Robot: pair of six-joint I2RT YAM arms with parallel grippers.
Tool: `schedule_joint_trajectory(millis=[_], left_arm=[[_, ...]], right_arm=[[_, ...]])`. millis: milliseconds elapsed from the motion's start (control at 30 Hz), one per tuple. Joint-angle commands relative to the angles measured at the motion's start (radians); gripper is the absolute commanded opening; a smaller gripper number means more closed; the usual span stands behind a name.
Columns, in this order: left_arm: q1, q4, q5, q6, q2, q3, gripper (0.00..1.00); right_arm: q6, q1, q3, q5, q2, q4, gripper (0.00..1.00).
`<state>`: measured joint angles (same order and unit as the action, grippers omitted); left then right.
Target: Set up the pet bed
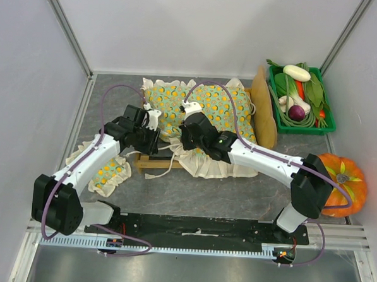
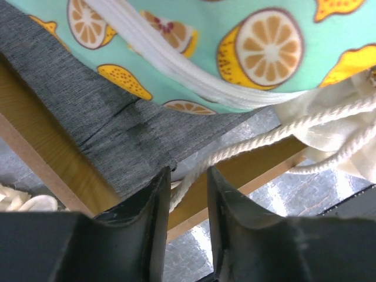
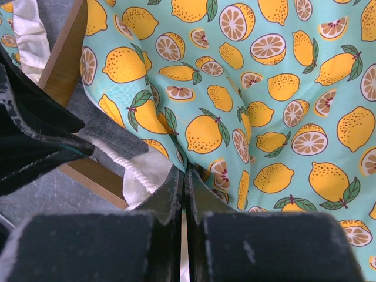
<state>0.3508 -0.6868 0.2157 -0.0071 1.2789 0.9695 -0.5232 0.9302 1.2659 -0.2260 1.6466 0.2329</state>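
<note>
The pet bed, a light-wood frame (image 1: 150, 163) with a grey fabric base (image 2: 88, 111) and an arched headboard (image 1: 263, 107), lies mid-table. A green lemon-print frilled cushion (image 1: 209, 104) covers most of it. My right gripper (image 1: 190, 112) is shut on a fold of the cushion (image 3: 264, 117), near its left edge, and the cloth bunches at the fingertips (image 3: 185, 173). At the bed's near-left corner my left gripper (image 2: 188, 176) is open. A white cord (image 2: 252, 144) runs loose between its fingers (image 2: 158, 194), above the wooden rail (image 2: 258, 170).
A small matching pillow (image 1: 111, 172) lies left of the bed beside my left arm. A green crate (image 1: 303, 129) of vegetables stands back right, and an orange pumpkin (image 1: 344, 184) sits by the right wall. Walls close in the left, back and right sides.
</note>
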Motion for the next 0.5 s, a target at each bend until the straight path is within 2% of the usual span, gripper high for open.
schedule_joint_trajectory(millis=[0,67,233,300,467], left_arm=[[0.007,0.006,-0.081,0.033,0.008,0.031,0.13],[0.008,0.007,-0.061,0.019,-0.004,0.037,0.02],[0.010,0.065,0.045,-0.048,-0.085,0.040,0.02],[0.010,0.151,0.118,-0.111,-0.110,0.031,0.02],[0.010,0.328,0.201,-0.252,-0.156,0.020,0.02]], right_arm=[[0.006,-0.013,0.010,0.001,-0.008,-0.024,0.04],[0.005,-0.014,0.010,0.002,-0.010,-0.026,0.04],[0.003,-0.021,0.009,0.010,-0.018,-0.027,0.05],[0.003,-0.021,0.007,0.017,-0.019,-0.030,0.05],[-0.004,-0.021,0.003,0.027,-0.028,-0.032,0.05]])
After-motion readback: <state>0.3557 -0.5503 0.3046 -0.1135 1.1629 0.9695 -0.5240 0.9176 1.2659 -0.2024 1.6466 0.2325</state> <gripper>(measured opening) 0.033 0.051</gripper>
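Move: The white cord runs between the left hand's open fingertips, about 1 cm below its hand point. The frame's near-left corner lies some 5 cm to the left hand's left, 5 cm back and 6 cm down. The gathered cloth pinched by the right hand is about 9 cm to the left hand's right and 2 cm ahead. From the right hand, that stretch of cord is roughly 9 cm left, 2 cm back and 4 cm lower. The left hand pinches the white cord, then lifts it about 5 cm and rightward towards the still-closed right hand. ##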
